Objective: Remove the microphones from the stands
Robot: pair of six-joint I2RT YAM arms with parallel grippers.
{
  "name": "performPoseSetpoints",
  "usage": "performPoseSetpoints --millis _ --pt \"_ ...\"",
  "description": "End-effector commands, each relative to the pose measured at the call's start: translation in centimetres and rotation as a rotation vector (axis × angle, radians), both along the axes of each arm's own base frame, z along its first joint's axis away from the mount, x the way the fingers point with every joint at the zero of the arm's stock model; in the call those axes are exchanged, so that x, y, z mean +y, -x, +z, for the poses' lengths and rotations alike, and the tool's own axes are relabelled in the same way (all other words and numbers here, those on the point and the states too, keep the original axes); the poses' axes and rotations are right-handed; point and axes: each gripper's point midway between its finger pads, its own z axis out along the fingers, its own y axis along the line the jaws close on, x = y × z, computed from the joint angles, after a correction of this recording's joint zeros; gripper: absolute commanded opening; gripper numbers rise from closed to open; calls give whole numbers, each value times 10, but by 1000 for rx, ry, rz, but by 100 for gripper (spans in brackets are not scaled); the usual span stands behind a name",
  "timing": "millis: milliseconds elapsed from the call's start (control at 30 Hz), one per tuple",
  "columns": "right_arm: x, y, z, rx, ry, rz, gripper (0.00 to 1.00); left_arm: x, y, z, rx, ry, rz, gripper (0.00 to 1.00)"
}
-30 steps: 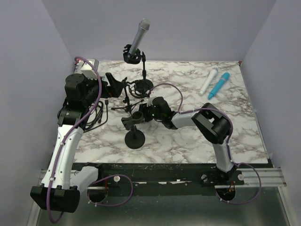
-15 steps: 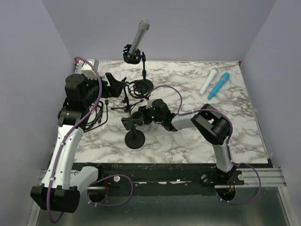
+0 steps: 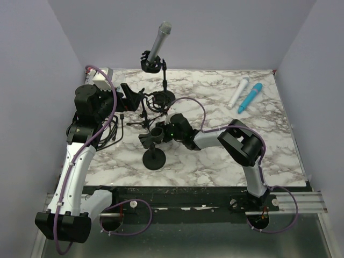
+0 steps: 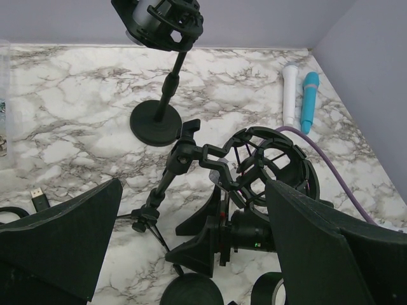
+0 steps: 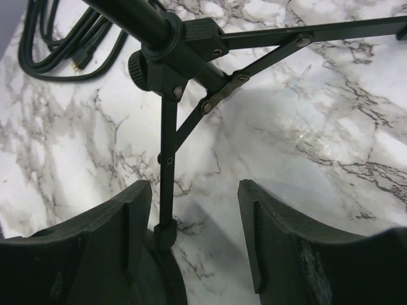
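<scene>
A grey microphone (image 3: 159,40) sits tilted in the clip of a round-base stand (image 3: 164,98) at the back of the table. In the left wrist view only its lower end shows in the clip (image 4: 162,19). My left gripper (image 3: 131,97) is open and empty, left of the stand and well below the microphone; its fingers (image 4: 57,241) frame a black tripod stand (image 4: 172,171). My right gripper (image 3: 164,129) is open and empty, low over the table by the tripod's legs (image 5: 166,171), in front of the microphone's stand.
An empty shock mount (image 4: 273,168) tops the tripod. A second round-base stand (image 3: 154,159) with an empty clip stands in front. A white microphone (image 3: 238,91) and a blue one (image 3: 250,97) lie at the back right. Black cables (image 3: 110,131) lie at the left.
My right gripper has crept a little to the left toward the tripod and the front stand. The left arm and the grey microphone have not moved.
</scene>
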Motion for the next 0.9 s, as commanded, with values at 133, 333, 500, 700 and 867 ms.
performPoseSetpoints --millis 133,333,500,700,867 --pt "-56 -24 -38 -86 304 -208 59 1 1 8 -34 9 1 99" --pt "-74 -24 -36 -112 358 -245 58 1 2 8 -35 11 0 99" --pt "-90 -29 -36 -133 397 -284 59 1 2 8 -39 11 3 99" --pt "-118 -41 -31 -132 412 -364 59 1 1 7 -38 14 2 99" --pt "-143 -50 -29 -140 442 -425 68 1 2 7 -38 16 1 99"
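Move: The right hand is low by the tripod stand, one leg end between its half-open fingers; the stand's hub is about 5 cm to its left, 2 cm ahead and slightly higher. The clamp stand's round base lies roughly 12 cm straight back, the far stand's base some 15 cm ahead and 5 cm right, both about 2 cm lower. From the left hand, the tripod hub is almost underneath: about 4 cm ahead, 2 cm right and 29 cm down. Rightward, with a smaller reach forward, the right hand travels about 10 cm close above the table, drawing the tripod stand by its leg away from the clamp stand. As it goes, the wrist swings clockwise so the fingers turn from leftward to more forward and tip a little further down; they stay half open around the leg end. ##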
